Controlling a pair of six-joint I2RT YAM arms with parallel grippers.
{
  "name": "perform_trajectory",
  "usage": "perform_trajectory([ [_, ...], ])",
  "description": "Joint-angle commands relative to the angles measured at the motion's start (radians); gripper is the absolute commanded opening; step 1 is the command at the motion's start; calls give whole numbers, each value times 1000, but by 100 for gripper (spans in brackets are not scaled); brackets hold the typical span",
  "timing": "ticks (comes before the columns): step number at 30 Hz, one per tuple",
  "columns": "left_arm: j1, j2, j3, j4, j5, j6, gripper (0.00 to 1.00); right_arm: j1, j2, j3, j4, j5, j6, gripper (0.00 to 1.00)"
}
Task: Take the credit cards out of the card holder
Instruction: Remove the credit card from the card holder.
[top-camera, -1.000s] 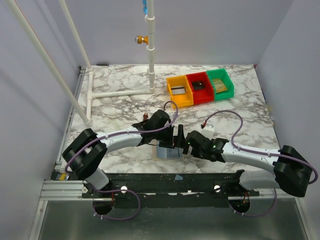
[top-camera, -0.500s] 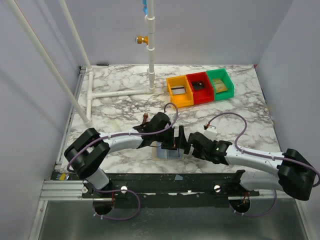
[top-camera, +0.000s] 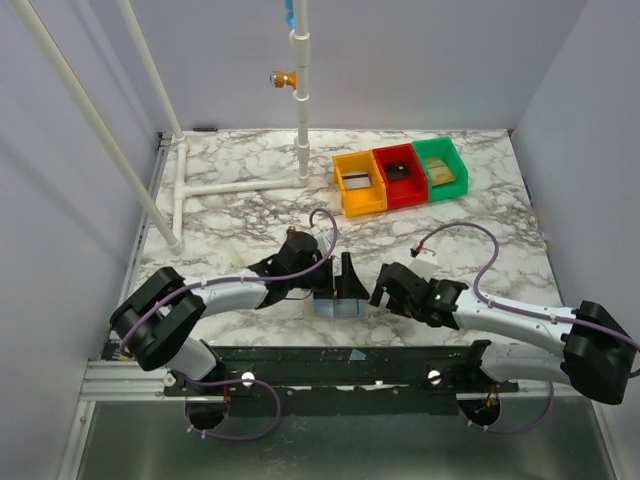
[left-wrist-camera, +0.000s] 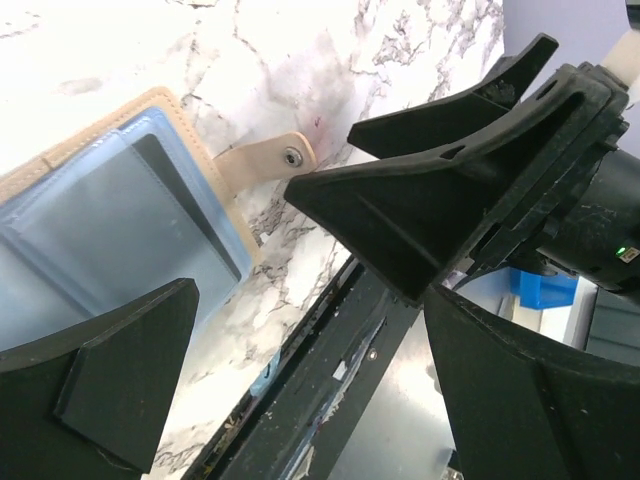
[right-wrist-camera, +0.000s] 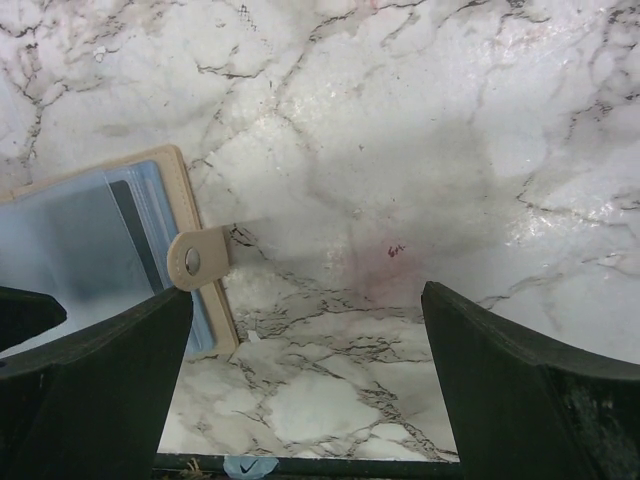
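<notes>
The card holder (top-camera: 337, 307) lies flat near the table's front edge. It is a grey-blue clear sleeve with a tan border (right-wrist-camera: 100, 235) and a tan snap tab (right-wrist-camera: 195, 260). A dark-striped credit card (left-wrist-camera: 165, 180) shows through the holder's pocket (left-wrist-camera: 110, 230). My left gripper (top-camera: 345, 283) hovers just over the holder's right end, open and holding nothing (left-wrist-camera: 310, 310). My right gripper (top-camera: 378, 293) sits just right of the holder, open over bare marble (right-wrist-camera: 310, 390). Its black fingers (left-wrist-camera: 420, 210) cross the left wrist view.
Yellow (top-camera: 358, 182), red (top-camera: 400, 176) and green (top-camera: 440, 165) bins stand in a row at the back right, each with something inside. A white pipe frame (top-camera: 240, 187) and its upright post (top-camera: 300, 100) occupy the back left. The black front rail (left-wrist-camera: 330, 390) runs just in front of the holder.
My left wrist has swung left and turned a little, keeping its fingers at about the same height. The right gripper has drawn slightly back to the right. Both stayed open.
</notes>
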Motion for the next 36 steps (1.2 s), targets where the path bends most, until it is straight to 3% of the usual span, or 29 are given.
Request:
perform_trajectory([
  [1,15,-44,-3,21,2,25,99,3,-30,29,-48,67,20,100],
  [10,11,20,49,-22,-10,34,99,1,-133,42,-119,119,60,100],
  [15,-5,67,119,-152,-75,64,99,2,-185,38,-85,99,36,100],
  [22,-12,122,159,-287,-177,97,99,2,-112,35,25,-3,7,100],
  [32,-13,118,106,-285,-213,98,99,1,-170,3,91,-26,9,100],
  [36,-11,88,84,-293,-240,106,99,1,-182,-52,244,-119,0,100],
])
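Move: The credit card lies in the right half of the open card holder, about 7 cm below the left hand and 1 cm ahead of it, neither left nor right. The holder's snap tab stands some 3 cm to the left hand's right and 1 cm ahead; the brass valve lies about 13 cm ahead and 11 cm left. From the right hand the card is some 7 cm left, level fore and aft, 4 cm lower. Downward some 3.5 cm after a slight lift, and about 2 cm forward, the left hand brings its wide-open fingers onto the holder's card pocket, fingertips tipping about 10 degrees steeper; one finger seems to press on the clear sleeve, then stays there. The right hand, empty and open, rises about 5.5 cm with a brief dip, swings back from a slight rightward drift to end 2.5 cm left, and tilts its fingertips towards its right. ##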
